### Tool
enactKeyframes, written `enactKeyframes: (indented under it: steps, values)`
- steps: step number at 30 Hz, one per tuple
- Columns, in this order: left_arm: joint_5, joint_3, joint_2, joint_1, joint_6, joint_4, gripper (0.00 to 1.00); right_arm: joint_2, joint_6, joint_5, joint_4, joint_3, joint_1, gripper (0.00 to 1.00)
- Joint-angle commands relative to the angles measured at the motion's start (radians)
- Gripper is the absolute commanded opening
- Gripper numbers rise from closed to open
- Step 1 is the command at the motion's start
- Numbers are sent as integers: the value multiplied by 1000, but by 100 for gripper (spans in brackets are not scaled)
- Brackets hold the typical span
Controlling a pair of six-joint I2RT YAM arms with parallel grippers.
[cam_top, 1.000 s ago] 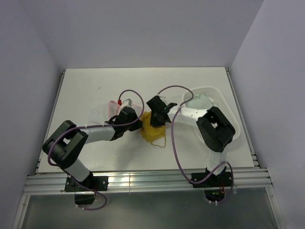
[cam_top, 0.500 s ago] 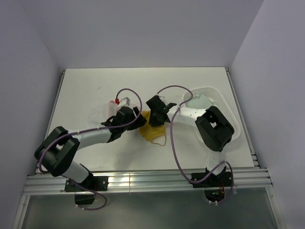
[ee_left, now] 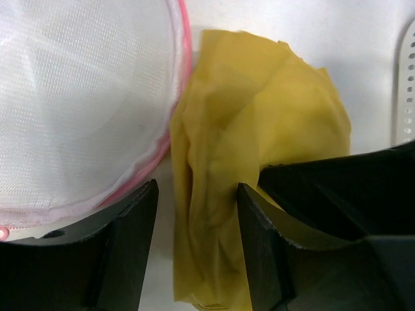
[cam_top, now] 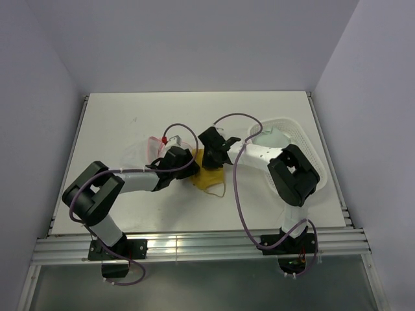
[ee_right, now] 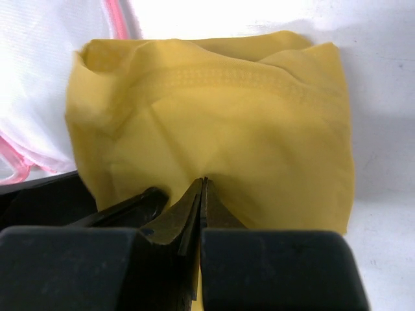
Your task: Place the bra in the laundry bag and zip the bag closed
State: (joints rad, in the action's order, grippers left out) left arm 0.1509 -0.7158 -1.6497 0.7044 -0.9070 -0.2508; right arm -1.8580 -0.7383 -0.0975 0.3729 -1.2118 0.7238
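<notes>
The mustard-yellow bra (cam_top: 209, 178) lies bunched at mid-table, right of the white mesh laundry bag (cam_top: 155, 146) with its pink zipper rim. In the left wrist view the bag (ee_left: 78, 97) fills the upper left and the bra (ee_left: 272, 110) touches its rim. My left gripper (ee_left: 196, 189) is open and straddles a fold of the bra, with a gap beside its left finger (ee_left: 130, 246). From the other side, my right gripper (ee_right: 204, 181) is shut on a pinch of the bra (ee_right: 220, 110). From above, the left gripper (cam_top: 188, 167) and right gripper (cam_top: 211, 160) sit close together over the bra.
A white perforated basket (cam_top: 306, 144) stands at the right with a pale garment (cam_top: 271, 137) inside; its edge (ee_left: 407, 84) shows in the left wrist view. The right arm's purple cable (cam_top: 237, 188) loops over the table beside the bra.
My left gripper has gone from shut to open and has shifted right onto the bra's fold. The right gripper stays shut on the bra, hardly moved.
</notes>
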Motion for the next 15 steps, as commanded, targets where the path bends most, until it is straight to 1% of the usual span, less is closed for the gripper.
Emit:
enactKeyframes:
  steps: [1,4,5,6,7,8,9,10,11,12,13,14,15]
  values:
    - [-2,-19,-25,6,8,-15,59,65,8,-30,26,-48,-3,0]
    - [-17,-30,-41,6,11,-39,56,95,10,-39,43,-48,-4,0]
    - [-20,-33,-47,6,13,-39,48,108,8,-45,47,-43,-9,0]
    - [-22,-37,-48,6,11,-41,44,146,8,-53,52,-31,-14,0]
    - [-25,-39,-50,6,10,-39,39,167,10,-53,54,-22,-21,2]
    - [-27,-42,-51,6,11,-38,24,190,11,-53,54,-11,-41,6]
    - [-28,-45,-55,6,11,-36,18,235,16,-50,52,9,-53,9]
    - [-36,-47,-55,6,13,-36,14,252,28,-33,52,20,-67,19]
    - [-39,-47,-56,6,11,-38,5,281,34,-16,49,46,-98,24]
    - [-40,-47,-58,6,10,-38,2,296,40,5,28,66,-115,28]
    - [-43,-47,-56,6,10,-38,0,312,54,51,12,86,-130,35]
    - [-50,-47,-56,4,8,-41,0,341,62,74,-8,134,-145,38]
    - [-50,-47,-55,4,8,-39,0,353,74,91,-44,159,-173,44]
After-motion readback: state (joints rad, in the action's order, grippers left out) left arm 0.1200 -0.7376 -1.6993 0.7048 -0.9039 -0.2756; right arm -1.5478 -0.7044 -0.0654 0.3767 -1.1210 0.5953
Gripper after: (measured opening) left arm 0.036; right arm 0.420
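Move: Right beside the left hand, the yellow bra's middle lies about 4 cm to the right and 1 cm ahead, about 1 cm lower; its left edge is already between the open fingers. The laundry bag's middle is roughly 14 cm to the left and 4 cm ahead, the basket some 32 cm to the right and 4 cm ahead. From the right hand, the bra's middle is straight below, about 1 cm down. Closing from over half open to almost shut, the left fingers pinch the bunched left edge of the bra while that hand sinks about 1 cm and eases 1 cm right. The right fingertips, shut against the cloth, come free: the right hand rises some 9 cm, swings about 5 cm right, away from the left hand, and then opens to a bit under half. ##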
